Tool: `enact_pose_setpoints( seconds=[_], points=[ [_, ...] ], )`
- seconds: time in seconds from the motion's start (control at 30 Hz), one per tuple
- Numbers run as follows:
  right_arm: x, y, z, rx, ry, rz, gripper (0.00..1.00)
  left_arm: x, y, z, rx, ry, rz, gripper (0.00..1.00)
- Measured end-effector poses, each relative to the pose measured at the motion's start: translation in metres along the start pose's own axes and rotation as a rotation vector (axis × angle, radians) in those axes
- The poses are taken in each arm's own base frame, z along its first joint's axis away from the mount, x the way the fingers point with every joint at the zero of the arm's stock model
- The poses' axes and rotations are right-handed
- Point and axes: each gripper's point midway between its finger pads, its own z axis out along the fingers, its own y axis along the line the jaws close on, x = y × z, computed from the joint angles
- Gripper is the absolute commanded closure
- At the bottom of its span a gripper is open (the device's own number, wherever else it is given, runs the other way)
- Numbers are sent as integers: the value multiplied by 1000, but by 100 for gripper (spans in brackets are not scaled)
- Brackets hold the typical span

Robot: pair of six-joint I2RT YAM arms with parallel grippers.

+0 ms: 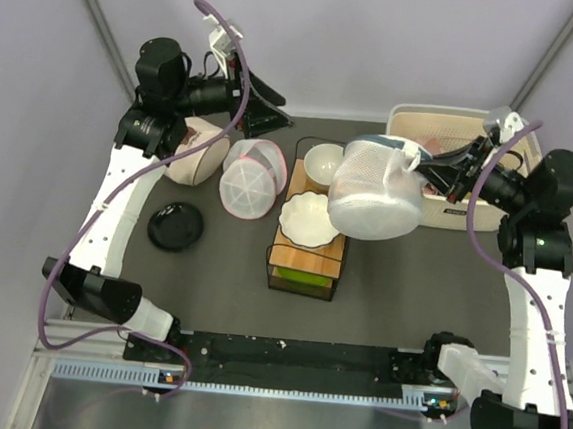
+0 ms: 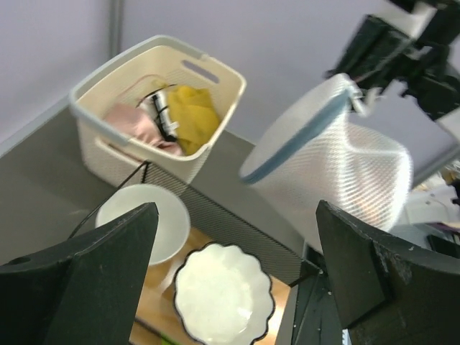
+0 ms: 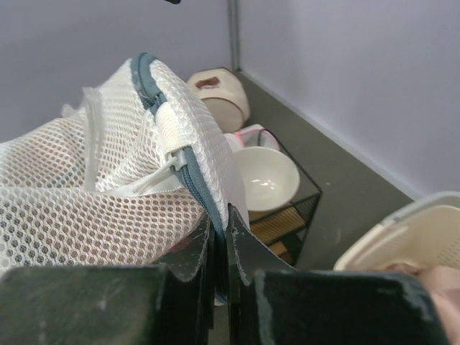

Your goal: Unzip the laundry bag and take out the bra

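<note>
The laundry bag, a round drum of white mesh with a blue-grey zip line, hangs in the air over the right side of the bowl rack. My right gripper is shut on its zipped rim. In the right wrist view the fingers pinch the zip tape next to the white pull tab. The bag also shows in the left wrist view, lid tilted toward the left. My left gripper is open and empty, raised at the back left, apart from the bag. The bra is hidden.
A cream basket at the back right holds a yellow garment and a pink one. A wire rack holds white bowls. White mesh bags with pink trim, a beige bag and a black dish lie at the left.
</note>
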Motion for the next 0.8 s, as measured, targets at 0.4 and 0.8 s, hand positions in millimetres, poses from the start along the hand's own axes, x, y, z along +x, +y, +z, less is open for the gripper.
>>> enact_pose_setpoints(
  seconds=[0.4, 0.8],
  points=[
    [13, 27, 19, -158, 83, 122, 100, -26, -83, 39, 258, 16, 187, 3],
    [33, 40, 17, -177, 149, 151, 100, 36, -90, 115, 310, 160, 83, 11]
  ],
)
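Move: The held laundry bag's zipped rim lies about 15 cm to the left hand's right, 3 cm back and 5 cm lower; the bag's middle is some 16 cm right, 8 back and 9 below. The white bowl stands about 10 cm right, 5 farther out and 29 below the left hand; the scalloped dish is 7 right, 6 back, 30 below. From the right hand the zipped rim reaches about 8 cm left and 3 ahead, level with it. The left hand, fingers staying wide open, swings about 14 cm to the right towards the bag's zipped rim, first drawing back and rising some 5 cm, then sinking again as it turns about 20 degrees clockwise, and comes in close with the zip between its fingers' lines, contact not to be seen. The right hand keeps its pinch on the bag's edge beside the zip and eases the bag towards the left hand, a few centimetres left, down and slightly back, its fingers tipping down and turning counter-clockwise about 10 degrees each. ##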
